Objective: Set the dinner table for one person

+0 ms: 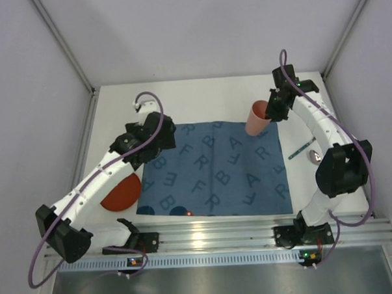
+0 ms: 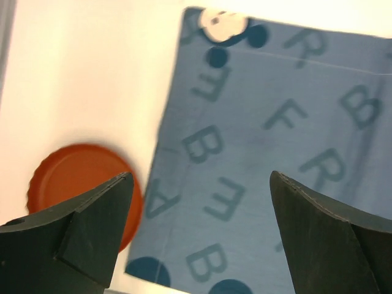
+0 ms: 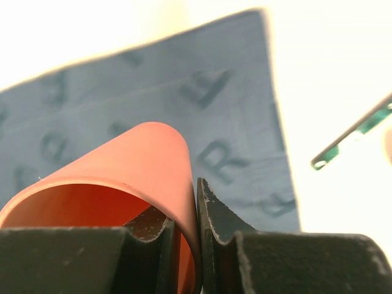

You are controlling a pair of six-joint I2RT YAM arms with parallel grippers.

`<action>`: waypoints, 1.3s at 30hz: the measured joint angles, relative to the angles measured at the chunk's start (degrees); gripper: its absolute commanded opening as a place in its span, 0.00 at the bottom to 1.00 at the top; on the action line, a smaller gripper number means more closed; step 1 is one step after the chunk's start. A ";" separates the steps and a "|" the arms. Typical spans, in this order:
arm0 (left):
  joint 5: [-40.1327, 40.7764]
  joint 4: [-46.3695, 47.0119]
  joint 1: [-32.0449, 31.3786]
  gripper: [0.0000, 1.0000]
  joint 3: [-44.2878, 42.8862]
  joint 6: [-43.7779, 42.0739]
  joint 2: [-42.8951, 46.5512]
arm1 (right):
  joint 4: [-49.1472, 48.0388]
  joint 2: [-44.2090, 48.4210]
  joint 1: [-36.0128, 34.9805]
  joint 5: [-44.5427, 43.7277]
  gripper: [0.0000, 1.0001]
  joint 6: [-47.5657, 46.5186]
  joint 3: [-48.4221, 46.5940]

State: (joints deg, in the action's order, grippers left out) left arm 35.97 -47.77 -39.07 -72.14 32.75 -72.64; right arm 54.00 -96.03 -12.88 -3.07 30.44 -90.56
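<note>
The dinner table [image 1: 200, 95] is a matte white top with a ribbed rail at its near edge. A blue cloth mat [image 1: 216, 169] printed with letters lies flat in the middle. My right gripper [image 1: 270, 111] is shut on the rim of a salmon-pink cup [image 1: 255, 118] at the mat's far right corner. In the right wrist view one finger is inside the cup [image 3: 122, 171] and one outside, pinching its wall in the gripper [image 3: 187, 208]. My left gripper [image 1: 158, 141] hovers open over the mat's far left corner. Nothing is between its fingers, as the left wrist view of the gripper [image 2: 201, 177] shows.
An orange-red plate [image 1: 122, 192] lies on the table left of the mat, also in the left wrist view [image 2: 73, 174]. A teal-handled utensil [image 1: 300, 149] and a spoon bowl [image 1: 315, 156] lie right of the mat. White walls enclose three sides.
</note>
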 measured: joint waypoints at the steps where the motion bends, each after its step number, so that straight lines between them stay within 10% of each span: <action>1: -0.68 -0.09 2.08 0.98 2.56 0.07 2.23 | 0.37 -1.20 0.98 -1.44 0.00 -0.39 -0.79; 13: -6.69 0.85 11.89 0.96 14.29 -1.18 6.38 | -0.04 -15.58 1.97 -13.44 0.02 -2.93 -4.48; 24: -9.64 3.19 18.91 0.92 15.47 -3.98 3.78 | -2.12 -14.29 1.22 -14.34 0.75 -2.71 0.28; 39: -10.23 3.28 27.52 0.75 15.67 -3.91 -12.72 | 2.45 13.00 1.14 -10.75 0.87 -1.62 -0.13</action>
State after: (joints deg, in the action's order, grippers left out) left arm 25.74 -44.49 -11.55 -56.47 28.84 -85.36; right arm 56.45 -83.02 -11.75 -13.82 28.82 -90.70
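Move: The cup, still gripped by its rim, is bound for the blue cloth's far right corner; its standing spot lies about 2 cm ahead and 1 cm right of the right hand, its middle 13 cm lower. From this hand the fork lies some 16 cm right and 2 back, the spoon 23 right and 15 back, both 18 below. The red plate is about 9 cm back, 18 left and 22 below the open left hand; the cloth's middle is 15 right, 1 back and 23 below. The cup is lowered about 10 cm onto the cloth's far right corner as the right hand shifts right and a little forward, rolling its left side down; the fingers then open, let go of the rim and rise clear, drawing back slightly. Meanwhile the empty left hand swings left and sinks about 16 cm towards the red plate, tipping steeper and turning counter-clockwise, its open fingers narrowing somewhat. ##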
